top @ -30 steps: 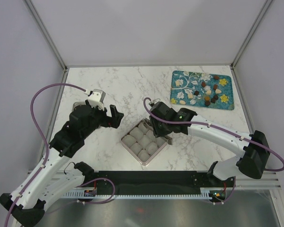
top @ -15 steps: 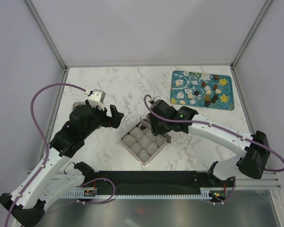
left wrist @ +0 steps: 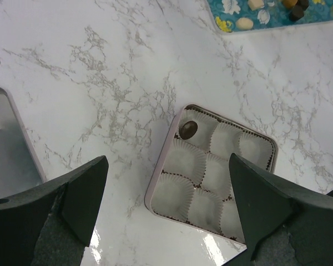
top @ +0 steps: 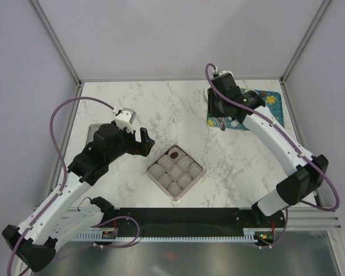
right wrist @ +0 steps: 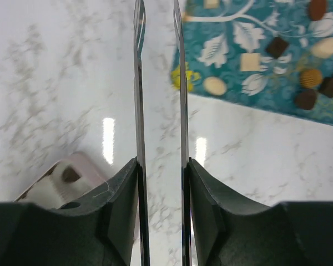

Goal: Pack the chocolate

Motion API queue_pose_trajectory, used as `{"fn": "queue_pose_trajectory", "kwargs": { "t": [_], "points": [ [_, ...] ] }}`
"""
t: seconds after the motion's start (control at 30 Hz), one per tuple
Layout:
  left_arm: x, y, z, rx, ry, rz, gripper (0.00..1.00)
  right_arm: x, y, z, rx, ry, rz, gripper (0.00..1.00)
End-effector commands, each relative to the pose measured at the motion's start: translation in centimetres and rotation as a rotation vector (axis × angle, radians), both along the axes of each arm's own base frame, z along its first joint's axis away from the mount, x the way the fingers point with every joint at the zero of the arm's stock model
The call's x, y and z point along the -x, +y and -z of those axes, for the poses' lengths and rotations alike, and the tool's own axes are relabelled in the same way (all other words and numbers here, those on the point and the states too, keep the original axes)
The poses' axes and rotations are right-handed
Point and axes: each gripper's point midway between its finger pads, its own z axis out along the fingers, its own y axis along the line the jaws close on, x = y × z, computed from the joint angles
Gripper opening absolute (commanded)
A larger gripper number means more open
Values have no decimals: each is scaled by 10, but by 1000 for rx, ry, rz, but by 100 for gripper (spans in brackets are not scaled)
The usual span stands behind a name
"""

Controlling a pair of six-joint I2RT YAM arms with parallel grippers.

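Note:
One dark chocolate (top: 173,154) lies in the far corner cup of the pink box (top: 153,177); the left wrist view shows this chocolate (left wrist: 188,129) too, with the box's other paper cups empty. Several more chocolates (right wrist: 215,85), brown and cream, lie on the teal flowered mat (top: 276,112). My right gripper (top: 221,118) hovers over the mat's near-left edge. Its thin blades (right wrist: 157,11) stand slightly apart, open, with only marble showing between them. My left gripper (left wrist: 167,159) is wide open and empty, just left of the box (left wrist: 155,188).
A grey metal lid (top: 95,132) lies at the table's left, under the left arm, and shows at the left edge of the left wrist view as lid (left wrist: 8,144). White walls and frame posts close in the marble table.
My right arm has left the box and swung back to the mat's left edge. A dark chocolate now sits in the box's corner cup. The left arm shifted slightly.

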Motion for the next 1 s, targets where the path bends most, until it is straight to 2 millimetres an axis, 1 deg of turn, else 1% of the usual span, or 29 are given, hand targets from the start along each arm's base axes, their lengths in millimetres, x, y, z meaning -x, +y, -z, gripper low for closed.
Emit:
{"fn": "queue_pose_trajectory", "kwargs": {
  "t": [0.0,0.03,0.07,0.1,0.13,0.17,0.2,0.23,0.27,0.3,0.37,0.4,0.53,0.63,0.67,0.7,0.8,0.9,0.97],
  "points": [
    [-8,-5,-1,-17,-10,7,97,-47,-44,27,170,22,70,46],
    [-10,-2,-1,-27,-16,-3,97,-57,-52,30,175,23,84,46],
    [-15,4,-1,-50,-28,-35,97,-73,-68,33,170,20,126,46],
    [-16,7,0,-61,-34,-49,97,-84,-72,49,178,51,134,46],
    [-19,13,1,-77,-45,-79,97,-95,-74,48,161,45,136,46],
    [-20,15,0,-92,-58,-86,97,-107,-80,51,136,43,134,46],
    [-21,18,0,-98,-66,-94,97,-114,-79,64,134,69,126,46],
    [-22,20,0,-104,-74,-109,97,-123,-78,60,123,52,117,46],
    [-22,22,0,-107,-83,-113,97,-130,-77,62,110,49,106,46],
    [-21,23,-1,-105,-89,-117,97,-137,-78,69,116,56,103,46],
    [-21,26,2,-114,-90,-127,97,-146,-83,79,110,71,108,46],
    [-21,28,2,-114,-91,-134,98,-149,-80,92,104,98,81,46],
    [-22,26,-1,-108,-97,-131,98,-159,-81,106,129,97,53,47],
    [-21,22,0,-98,-88,-114,98,-163,-83,117,147,106,54,47],
    [-21,22,1,-98,-85,-112,98,-162,-82,119,148,111,47,47],
    [-21,21,1,-94,-83,-107,98,-161,-84,127,158,126,46,47],
    [-22,19,0,-91,-78,-103,98,-159,-91,138,196,147,55,47],
    [-21,20,-2,-86,-84,-105,98,-156,-94,147,217,165,55,46],
    [-20,20,-3,-83,-88,-107,98,-153,-91,148,203,171,45,45]
  ]
}}
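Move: The right hand holds the tongs, blades apart, high over the near-left side of the tray. The cream bar they are going for lies about 18 cm ahead, 10 to the right and 21 below; nearer neighbours at that level are the cream round, 4 ahead and 8 right, the cream square, 8 ahead and 13 right, and the dark square, 10 ahead and 17 right. From the left hand the bar is some 28 cm ahead, 30 right and 20 down. The right arm carries the tongs forward and down over the tray, about 15 cm each way and 9 cm to the right, towards the cream bar, tipping the fingers some 10 degrees farther down; the sideways part ends early and the last stretch is almost straight down. It keeps its grip so the blades stay open, their tips ending about either side of the bar, while the empty left hand drifts 3 cm aside to its left, a bit forward and down. ##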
